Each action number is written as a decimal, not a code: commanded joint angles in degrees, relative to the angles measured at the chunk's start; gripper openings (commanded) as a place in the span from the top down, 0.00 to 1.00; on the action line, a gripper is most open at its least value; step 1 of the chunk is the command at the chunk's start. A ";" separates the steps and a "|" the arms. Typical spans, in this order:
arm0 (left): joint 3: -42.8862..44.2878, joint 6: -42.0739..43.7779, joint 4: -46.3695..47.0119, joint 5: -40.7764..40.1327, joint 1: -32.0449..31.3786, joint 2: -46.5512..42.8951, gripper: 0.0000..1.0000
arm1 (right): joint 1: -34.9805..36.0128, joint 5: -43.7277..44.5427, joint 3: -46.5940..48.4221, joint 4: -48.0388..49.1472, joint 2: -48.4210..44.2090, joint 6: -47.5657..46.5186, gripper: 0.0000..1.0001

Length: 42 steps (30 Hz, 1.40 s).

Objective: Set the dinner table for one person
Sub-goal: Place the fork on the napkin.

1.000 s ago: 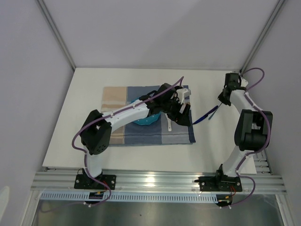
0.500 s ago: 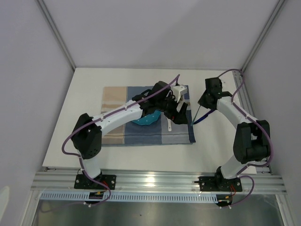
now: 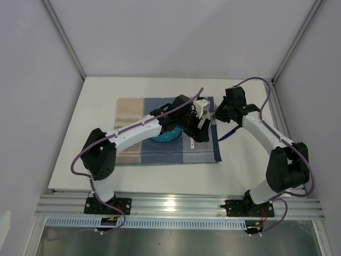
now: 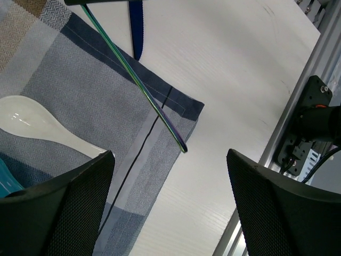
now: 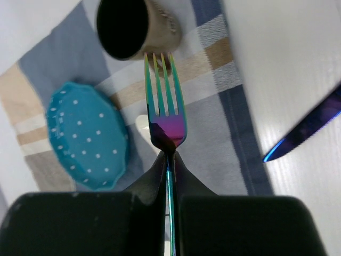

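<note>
The white dinner table carries a blue-and-beige checked placemat. On the mat lie a teal dotted dish, a white spoon and a dark-mouthed cup. My right gripper is shut on the handle of an iridescent fork, whose tines point at the cup above the mat's right part. The fork's handle slants through the left wrist view. My left gripper stands open and empty above the mat's corner, next to the dish.
A blue knife lies on the bare table just right of the mat, also in the right wrist view as the knife. Aluminium rails edge the near side. Grey walls close the back and sides.
My right arm has swung left from the table's right side, carrying the fork over the mat's right edge. The left gripper stays open and has shifted slightly.
</note>
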 commanded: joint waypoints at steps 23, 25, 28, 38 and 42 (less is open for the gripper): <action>1.16 -0.48 1.75 -7.27 -0.11 0.41 0.21 | 6.22 -9.17 -4.28 0.86 -10.33 3.96 1.00; 0.98 -0.31 2.19 -7.80 -0.02 -0.03 0.21 | 6.66 -9.08 -4.81 0.69 -10.41 3.87 1.00; 1.16 0.13 2.11 -8.15 0.07 -0.30 0.23 | 7.28 -8.73 -5.51 0.69 -10.68 3.43 1.00; 2.56 2.15 1.14 -5.08 0.51 0.31 0.67 | 7.72 -7.77 -5.87 0.60 -10.42 2.64 1.00; 3.09 2.85 0.87 -4.20 0.59 0.40 0.85 | 7.81 -7.41 -5.51 0.60 -10.06 2.11 1.00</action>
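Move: The fork, held near its neck by the right fingers with its handle trailing back, has its middle about 9 cm ahead of the open left hand, 6 cm to its right and 2 cm lower. The spoon lies some 12 cm ahead, 2 cm left and 14 cm below that hand. From the right hand, the left fingers are about 12 cm back, 8 cm left and 2 cm higher; the mug is 13 cm ahead, 8 cm left, 8 cm below; the knife 2 cm ahead, 9 cm right, 12 cm below. The fork, still pinched in the right fingers, is carried about 6 cm left, rising nearly 5 cm at first, then drawn some 6 cm back and partly down, turning about 10 degrees counter-clockwise, so its handle comes between the left fingers. The left hand sinks and edges forward about 2 cm each, then closes from wide open to nearly shut around the handle. ##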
